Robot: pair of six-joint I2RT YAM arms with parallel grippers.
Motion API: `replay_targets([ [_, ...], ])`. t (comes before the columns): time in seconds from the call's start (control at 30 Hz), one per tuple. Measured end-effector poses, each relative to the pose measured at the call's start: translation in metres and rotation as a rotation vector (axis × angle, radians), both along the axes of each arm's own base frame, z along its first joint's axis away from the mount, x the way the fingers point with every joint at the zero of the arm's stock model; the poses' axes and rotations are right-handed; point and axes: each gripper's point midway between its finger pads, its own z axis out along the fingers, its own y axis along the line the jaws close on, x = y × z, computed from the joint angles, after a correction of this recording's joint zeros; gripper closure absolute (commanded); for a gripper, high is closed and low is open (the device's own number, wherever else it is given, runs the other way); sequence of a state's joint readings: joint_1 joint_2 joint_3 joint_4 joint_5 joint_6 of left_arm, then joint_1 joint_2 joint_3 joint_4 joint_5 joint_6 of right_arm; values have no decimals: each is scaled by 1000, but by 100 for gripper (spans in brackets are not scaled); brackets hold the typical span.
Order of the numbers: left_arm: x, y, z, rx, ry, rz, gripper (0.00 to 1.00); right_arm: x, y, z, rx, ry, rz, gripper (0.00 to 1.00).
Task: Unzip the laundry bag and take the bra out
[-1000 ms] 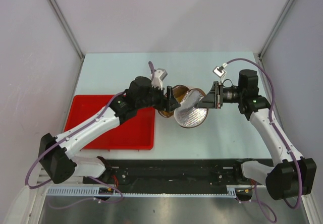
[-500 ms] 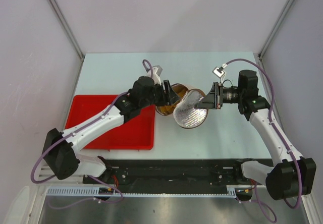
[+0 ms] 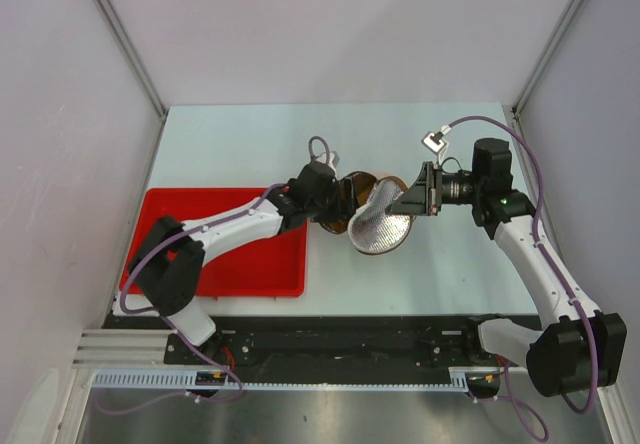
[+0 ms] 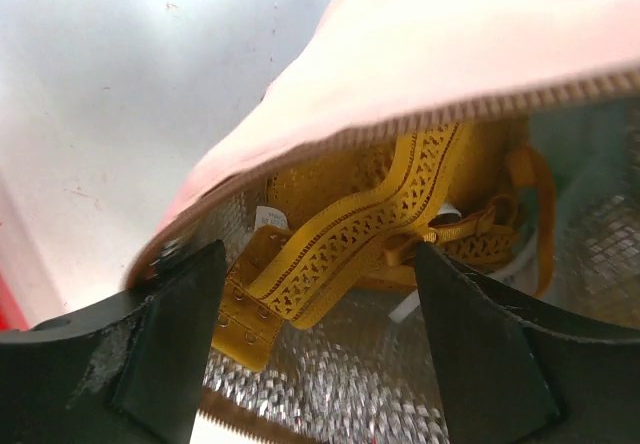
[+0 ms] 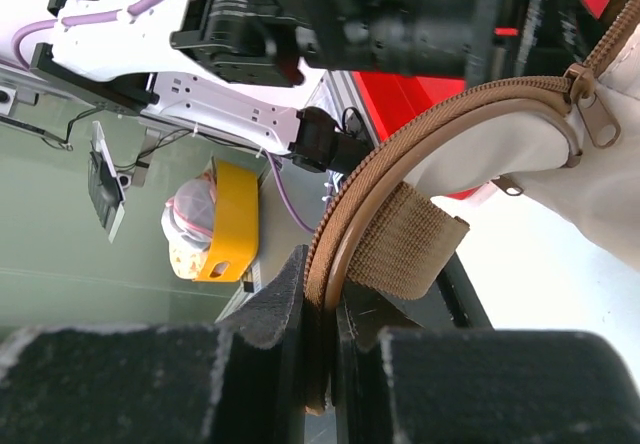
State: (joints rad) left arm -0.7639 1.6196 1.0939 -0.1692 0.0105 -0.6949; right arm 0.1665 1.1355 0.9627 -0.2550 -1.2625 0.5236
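Observation:
The laundry bag lies mid-table, its silvery mesh face turned up and its brown zipped rim gaping on the left side. My right gripper is shut on that rim, next to a tan webbing loop. My left gripper is open with its fingertips inside the bag's mouth. The mustard-yellow bra lies bunched inside on the silvery mesh. Its hook band and lace strap run between my left fingers, which do not close on them.
A flat red tray sits on the table left of the bag, under my left forearm. White walls with metal posts close in the table's back and sides. A zipper pull hangs on the rim's far side.
My left arm has moved down, carrying its gripper from above the bag into the bag's mouth. The right arm and its grip on the rim have stayed put.

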Motion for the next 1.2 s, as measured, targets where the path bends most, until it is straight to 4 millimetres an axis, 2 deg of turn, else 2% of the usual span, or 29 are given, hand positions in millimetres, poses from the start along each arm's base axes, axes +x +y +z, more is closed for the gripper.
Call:
replay_targets([
  [0.17,0,-13,-11,10,21,-32,21,0,1,1,2,0,1,100],
  [0.23,-1,-20,-13,5,24,-48,34,0,1,1,3,-2,1,100],
  [0.27,-1,-23,-14,2,26,-53,42,0,1,2,4,-2,2,100],
  [0.3,-3,-26,-15,-1,29,-64,61,0,1,2,4,-1,2,100],
  [0.37,-5,-33,-18,-5,35,-83,81,0,1,2,6,-2,2,100],
  [0.4,-6,-35,-19,-5,37,-89,96,0,1,3,6,-2,2,100],
  [0.43,-6,-37,-20,-2,35,-98,100,0,1,3,7,-3,2,100],
  [0.57,-6,-38,-17,16,27,-110,100,1,2,3,8,-5,1,100],
  [0.7,-5,-29,-2,42,-4,-102,99,1,2,4,8,-8,2,100],
  [0.83,-3,-10,45,38,-108,-72,100,-1,1,6,13,-17,7,100],
  [1.07,-8,21,166,-108,-347,-15,99,-1,1,5,12,-17,4,100],
  [1.2,-8,37,197,-140,-413,19,100,1,1,3,7,-15,-7,100],
])
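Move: Inside the open laundry bag, the bra lies almost between the left hand's open fingers, its middle about 2 cm ahead, 3 cm right and 3 cm below. The bag's mesh lid is some 9 cm back, 5 cm right and 10 cm above the left hand; the red bin's middle is roughly 29 cm left, 4 cm back and 12 cm lower. From the right hand, the bra lies about 10 cm ahead, 6 cm left and 20 cm below. Sliding about 4 cm right and 2 cm deeper into the bag, the left hand shuts its wide-open fingers on a bra strap. It then pulls the pinched strap up some 20 cm and about 7 cm left, tilting the fingers roughly 25 degrees up from their downward slant. The right hand stays put, still pinching the zippered rim of the lid. ##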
